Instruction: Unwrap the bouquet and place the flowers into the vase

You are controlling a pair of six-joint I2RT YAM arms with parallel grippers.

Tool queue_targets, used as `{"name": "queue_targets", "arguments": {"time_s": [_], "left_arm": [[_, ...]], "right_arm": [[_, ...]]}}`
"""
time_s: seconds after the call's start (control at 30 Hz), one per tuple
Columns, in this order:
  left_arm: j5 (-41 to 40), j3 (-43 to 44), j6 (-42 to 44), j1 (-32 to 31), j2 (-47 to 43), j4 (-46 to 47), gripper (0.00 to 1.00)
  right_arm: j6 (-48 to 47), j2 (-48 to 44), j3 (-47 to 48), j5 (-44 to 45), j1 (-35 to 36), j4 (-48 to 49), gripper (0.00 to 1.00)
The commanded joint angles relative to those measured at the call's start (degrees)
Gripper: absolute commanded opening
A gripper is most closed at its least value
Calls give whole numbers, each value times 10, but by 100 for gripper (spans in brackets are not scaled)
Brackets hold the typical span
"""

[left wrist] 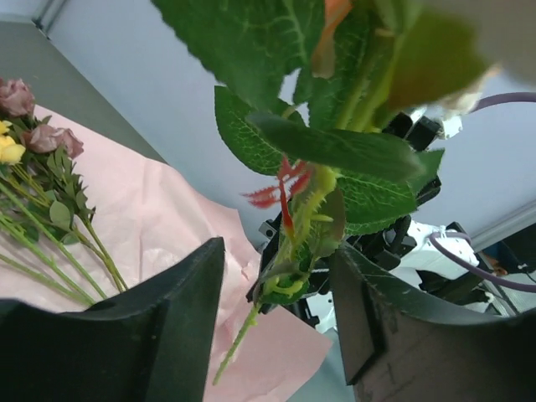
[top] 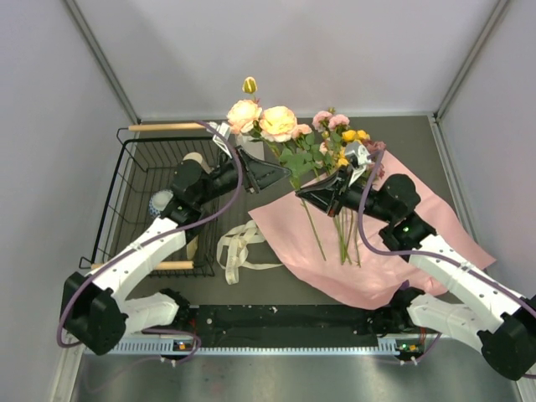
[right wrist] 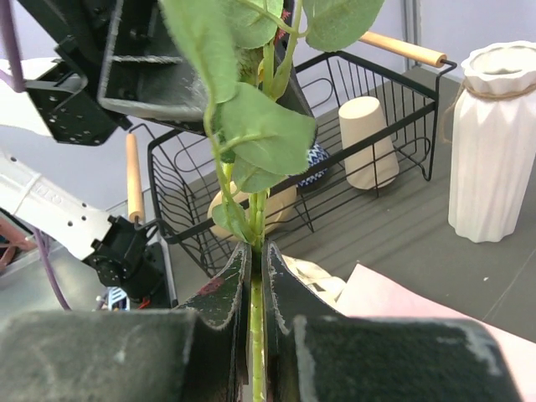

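Observation:
The pink wrap paper (top: 394, 243) of the bouquet lies spread flat on the table, with its cream ribbon (top: 239, 251) loose to its left. Several flowers (top: 345, 226) lie on the paper, pink, yellow and mauve heads at the far end. My right gripper (top: 305, 194) (right wrist: 257, 272) is shut on a green stem (right wrist: 256, 318) of the peach roses (top: 275, 123) and holds them upright. My left gripper (top: 280, 173) (left wrist: 276, 322) is open around the leafy stem (left wrist: 289, 268), both jaws apart from it. The white ribbed vase (right wrist: 498, 142) stands behind, mostly hidden in the top view.
A black wire basket (top: 138, 180) with wooden handles fills the left side. It holds a beige cup (right wrist: 368, 142) and a blue-patterned bowl (top: 159, 201). Grey walls close in the table on three sides.

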Motion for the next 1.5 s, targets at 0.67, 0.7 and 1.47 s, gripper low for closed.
{"name": "queue_targets", "arguments": {"time_s": [0.67, 0.7, 1.47], "left_arm": [[-113, 211, 344, 3, -3, -236, 0], [-160, 225, 368, 3, -5, -265, 0], [-248, 551, 424, 181, 228, -229, 0]], "right_arm": [[-13, -42, 91, 299, 5, -261, 68], [-25, -54, 92, 357, 6, -278, 72], [-69, -145, 149, 414, 6, -427, 76]]}}
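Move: The peach rose's stem stands upright between the left hand's parted fingers, about 2 cm right of their middle and level with it; the right hand already grips the same stem. From the left hand the vase is some 26 cm ahead, 8 cm to the left and 25 cm below. The loose flowers lie about 20 cm ahead, 21 cm right and 36 cm down; the ribbon about 10 cm left, no farther out, 37 cm down. Easing about 1.5 cm right, the left fingers shut on the upper stem; only then does the right hand open, letting go, and withdraw about 12 cm right, turning clockwise. The left then swings the rose forward, up and left, nearly 20 cm forward and 15 cm left, turning counter-clockwise some 50 degrees as it carries the stem end towards the vase mouth. ##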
